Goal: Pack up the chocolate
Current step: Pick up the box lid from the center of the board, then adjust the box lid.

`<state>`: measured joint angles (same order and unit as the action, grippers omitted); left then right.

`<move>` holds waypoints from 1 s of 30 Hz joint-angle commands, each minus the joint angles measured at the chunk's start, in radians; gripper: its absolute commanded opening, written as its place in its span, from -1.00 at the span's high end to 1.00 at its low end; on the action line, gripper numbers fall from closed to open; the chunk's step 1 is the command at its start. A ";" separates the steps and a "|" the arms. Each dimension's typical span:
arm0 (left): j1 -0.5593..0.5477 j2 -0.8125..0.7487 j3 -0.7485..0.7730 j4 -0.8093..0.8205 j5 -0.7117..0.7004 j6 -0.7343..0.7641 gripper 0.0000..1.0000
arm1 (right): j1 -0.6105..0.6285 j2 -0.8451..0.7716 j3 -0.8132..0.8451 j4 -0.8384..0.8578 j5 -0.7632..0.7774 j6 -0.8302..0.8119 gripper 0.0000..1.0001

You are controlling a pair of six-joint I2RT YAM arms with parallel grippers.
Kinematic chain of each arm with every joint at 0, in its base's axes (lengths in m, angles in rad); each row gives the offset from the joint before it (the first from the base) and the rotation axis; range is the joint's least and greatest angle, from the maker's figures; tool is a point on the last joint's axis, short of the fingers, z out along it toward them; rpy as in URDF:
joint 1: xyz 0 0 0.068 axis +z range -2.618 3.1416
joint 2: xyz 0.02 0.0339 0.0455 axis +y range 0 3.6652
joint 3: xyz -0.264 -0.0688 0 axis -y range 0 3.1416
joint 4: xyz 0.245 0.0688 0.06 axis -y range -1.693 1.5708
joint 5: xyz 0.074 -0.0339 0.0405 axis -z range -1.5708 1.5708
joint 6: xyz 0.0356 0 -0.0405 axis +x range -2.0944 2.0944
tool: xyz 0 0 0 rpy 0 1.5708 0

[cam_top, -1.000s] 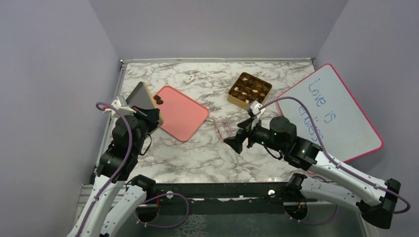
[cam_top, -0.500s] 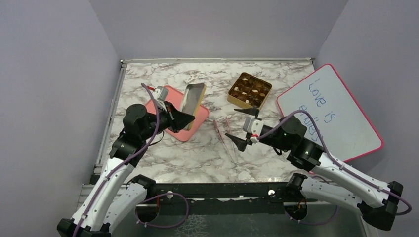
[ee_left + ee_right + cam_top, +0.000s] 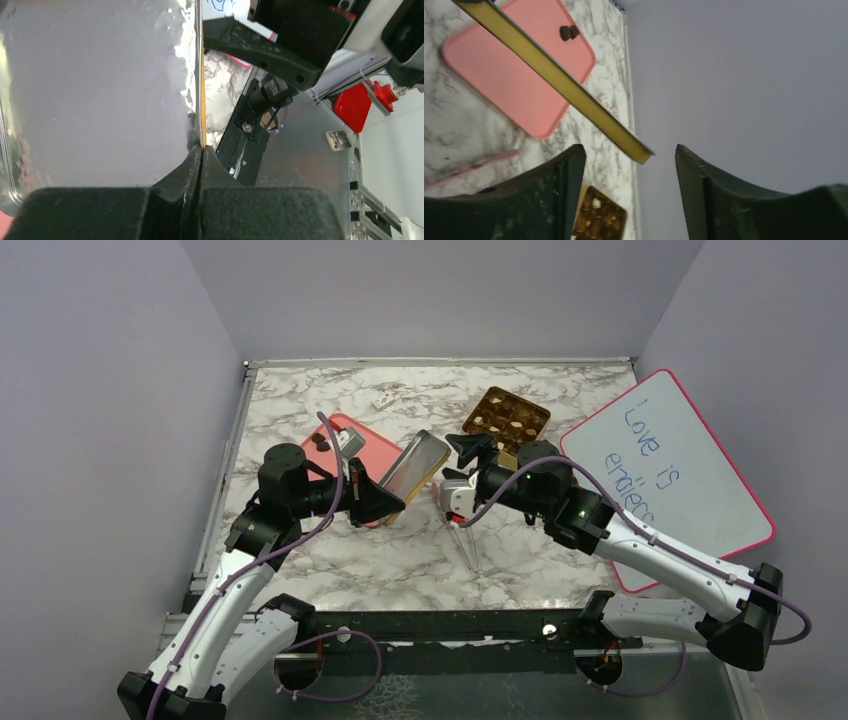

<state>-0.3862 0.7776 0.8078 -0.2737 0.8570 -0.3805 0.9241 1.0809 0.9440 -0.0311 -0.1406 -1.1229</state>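
Two dark chocolate pieces (image 3: 320, 442) (image 3: 569, 32) lie at the far corner of the pink tray (image 3: 350, 465) (image 3: 509, 75). More chocolate fills the gridded gold box (image 3: 508, 418) (image 3: 599, 216). My left gripper (image 3: 385, 502) (image 3: 201, 147) is shut on the edge of the gold lid (image 3: 415, 465) (image 3: 100, 90), which it holds tilted above the table between tray and box. My right gripper (image 3: 462, 472) (image 3: 629, 150) is open, and the lid's far corner (image 3: 643, 152) sits between its jaws without touching either. Pink tweezers (image 3: 462, 530) (image 3: 469, 167) lie on the marble below it.
A pink-framed whiteboard (image 3: 670, 465) with blue writing leans at the right, beside my right arm. Grey walls close in the marble table (image 3: 400, 550) at the back and on both sides.
My left arm has swung the lid from the table's left edge, over the tray, to the middle. My right gripper has risen from the tweezers to the lid's end, jaws narrower.
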 commanded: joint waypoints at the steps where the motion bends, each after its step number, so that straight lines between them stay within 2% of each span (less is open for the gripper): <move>1: 0.000 -0.011 0.041 -0.018 0.067 0.090 1.00 | 0.009 0.024 0.075 -0.108 0.000 -0.155 -0.28; 4: 0.000 -0.008 0.058 -0.048 0.066 0.115 1.00 | 0.009 0.029 0.073 -0.106 -0.042 -0.205 0.14; 6: 0.000 -0.008 0.069 -0.057 0.057 0.131 1.00 | 0.009 0.031 0.076 -0.111 -0.086 -0.240 0.30; 12: 0.000 0.021 0.102 -0.076 0.053 0.146 1.00 | 0.009 0.057 0.114 -0.227 -0.123 -0.293 0.39; 14: 0.000 0.021 0.102 -0.078 0.046 0.152 1.00 | 0.009 0.064 0.116 -0.246 -0.116 -0.309 0.51; 17: 0.000 0.014 0.102 -0.079 0.009 0.162 1.00 | 0.009 0.069 0.124 -0.280 -0.117 -0.312 0.81; 20: 0.000 0.003 0.116 -0.080 -0.077 0.167 0.96 | 0.009 0.075 0.121 -0.296 -0.127 -0.308 0.94; 21: 0.000 -0.004 0.123 -0.078 -0.122 0.168 0.81 | 0.009 0.074 0.112 -0.289 -0.131 -0.301 0.96; 24: 0.000 -0.042 0.114 -0.023 -0.278 0.132 0.20 | 0.008 0.067 0.074 -0.244 -0.143 -0.284 0.98; 28: 0.000 -0.111 0.076 0.087 -0.434 0.056 -0.30 | 0.008 0.054 0.032 -0.168 -0.142 -0.228 0.98; 30: 0.000 -0.140 0.080 0.111 -0.522 0.023 -0.45 | 0.009 0.041 0.011 -0.126 -0.157 -0.187 0.98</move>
<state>-0.3862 0.7048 0.8856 -0.3000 0.5758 -0.2817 0.9283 1.1496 0.9878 -0.2695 -0.2481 -1.3907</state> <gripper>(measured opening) 0.645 0.176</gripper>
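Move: The left gripper already pinches the long edge of the raised box lid; the lid's middle lies about 5 cm ahead and 3 cm to the right, roughly level. From the open right gripper, the lid's middle is some 4 cm back, 6 cm left and 4 cm lower. The chocolate box stands about 18 cm ahead and 15 cm right of the right gripper, the pink tray some 8 cm ahead and 20 cm left, the pink-handled tongs 5 cm back and 4 cm right, all roughly 27 cm below. Hold the lid nearly still with the left gripper while the right one closes on the rim at the lid's far right corner, rolling some 20 degrees so its left side dips, and sinks about 5 cm in all. Once the right fingers have shut, open the left gripper wide, let go of the edge, and draw off about 5 cm up, forward and left. ##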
